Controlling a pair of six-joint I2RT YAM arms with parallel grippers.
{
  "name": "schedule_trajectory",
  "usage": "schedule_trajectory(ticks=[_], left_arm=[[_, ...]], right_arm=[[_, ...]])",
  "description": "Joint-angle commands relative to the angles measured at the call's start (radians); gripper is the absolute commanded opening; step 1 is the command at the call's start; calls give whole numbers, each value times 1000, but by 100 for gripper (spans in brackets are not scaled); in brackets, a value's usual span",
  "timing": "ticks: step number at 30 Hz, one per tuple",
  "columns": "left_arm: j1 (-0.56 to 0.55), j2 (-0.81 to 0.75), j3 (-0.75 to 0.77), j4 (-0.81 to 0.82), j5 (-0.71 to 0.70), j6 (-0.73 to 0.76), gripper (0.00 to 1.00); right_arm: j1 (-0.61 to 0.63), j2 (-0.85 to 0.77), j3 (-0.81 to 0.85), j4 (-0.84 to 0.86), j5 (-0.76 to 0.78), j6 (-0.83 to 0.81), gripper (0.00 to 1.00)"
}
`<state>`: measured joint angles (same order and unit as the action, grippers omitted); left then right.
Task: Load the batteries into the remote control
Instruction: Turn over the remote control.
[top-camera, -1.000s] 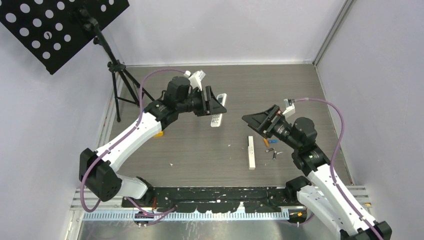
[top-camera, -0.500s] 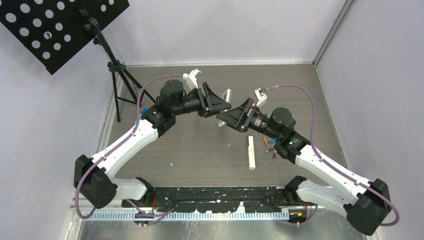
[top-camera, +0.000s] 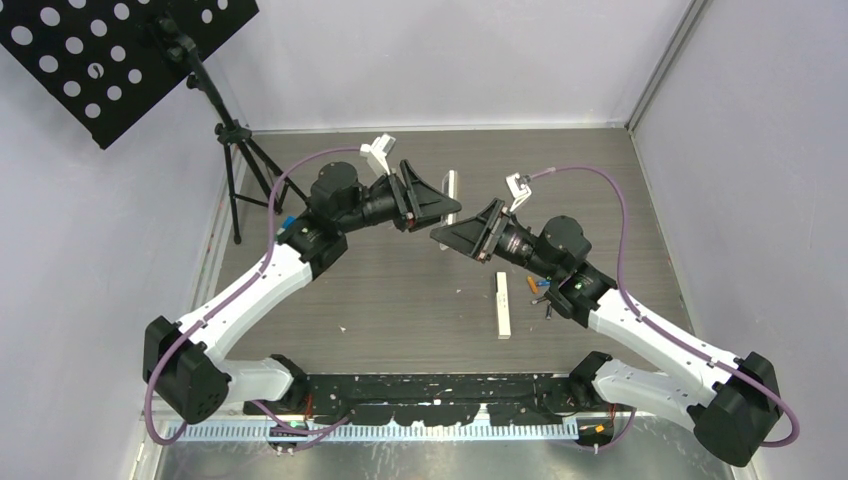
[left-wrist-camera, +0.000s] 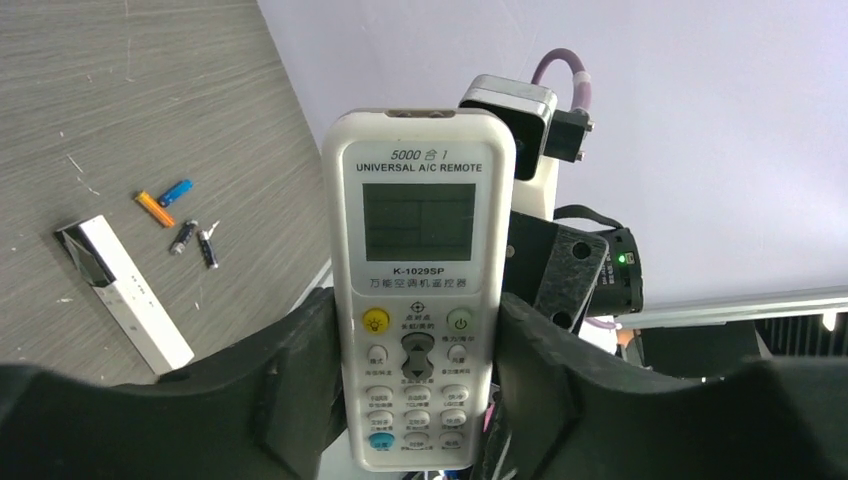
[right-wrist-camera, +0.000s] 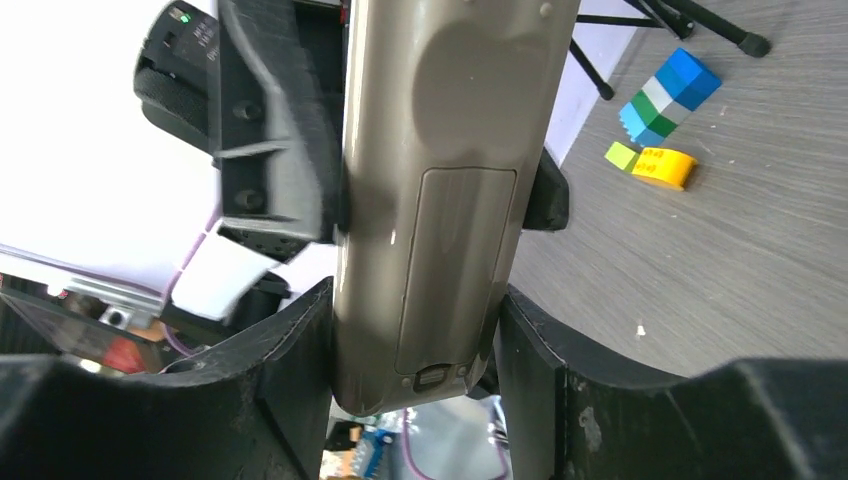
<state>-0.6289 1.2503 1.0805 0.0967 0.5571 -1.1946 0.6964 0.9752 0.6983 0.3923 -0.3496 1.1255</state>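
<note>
The white remote control (left-wrist-camera: 418, 260) is lifted off the table, button side facing the left wrist camera, and my left gripper (left-wrist-camera: 420, 400) is shut on its lower half. My right gripper (right-wrist-camera: 415, 390) faces it from the other side, its fingers (right-wrist-camera: 290, 380) hugging both edges of the remote's back (right-wrist-camera: 440, 200), where the closed battery cover shows. In the top view the two grippers (top-camera: 440, 205) (top-camera: 452, 235) meet mid-air over the table's far middle. The batteries lie on the table: orange (left-wrist-camera: 155, 208), blue (left-wrist-camera: 175, 192) and two dark ones (left-wrist-camera: 183, 237), also visible as a small cluster of batteries (top-camera: 540, 292).
A slim white box lies left of the batteries. Toy blocks (right-wrist-camera: 668, 95) and a yellow block (right-wrist-camera: 662, 167) sit at the left. A music stand tripod (top-camera: 235, 140) stands at the back left.
My right arm swung left from near the batteries up to the raised remote, and its jaws narrowed around it. The left arm lifted the remote a little higher.
</note>
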Motion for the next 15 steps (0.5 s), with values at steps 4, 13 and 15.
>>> schedule_trajectory(ticks=[4,13,15], left_arm=[[18,-54,64,-177,-42,168,85],[85,-21,159,-427,-60,255,89],[88,-18,168,-450,-58,261,87]], right_arm=[[2,-29,103,-203,-32,-436,28],[13,19,207,-504,-12,-844,27],[22,46,232,-546,14,-897,27]])
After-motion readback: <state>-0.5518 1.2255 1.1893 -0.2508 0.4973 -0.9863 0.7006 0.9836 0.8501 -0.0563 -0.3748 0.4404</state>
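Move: Both my hands still hold the remote control on edge in the air, its screen end pointing forward. Its middle sits right at my left fingers and about 5 cm straight ahead of my right ones, which grip the battery-lid end. Some 32 cm below lie the batteries, about 27 cm to the right of my right hand and 3 cm farther out, and the white box, 16 cm to its right and level with it. I open my left fingers wide, let go of the remote control and back away to the left by about 4 cm, also easing forward and down. My right hand keeps its pinch on the battery-lid end, sinks some 5 cm and rolls about 35 degrees, lifting the screen end while the fingertips dip. ##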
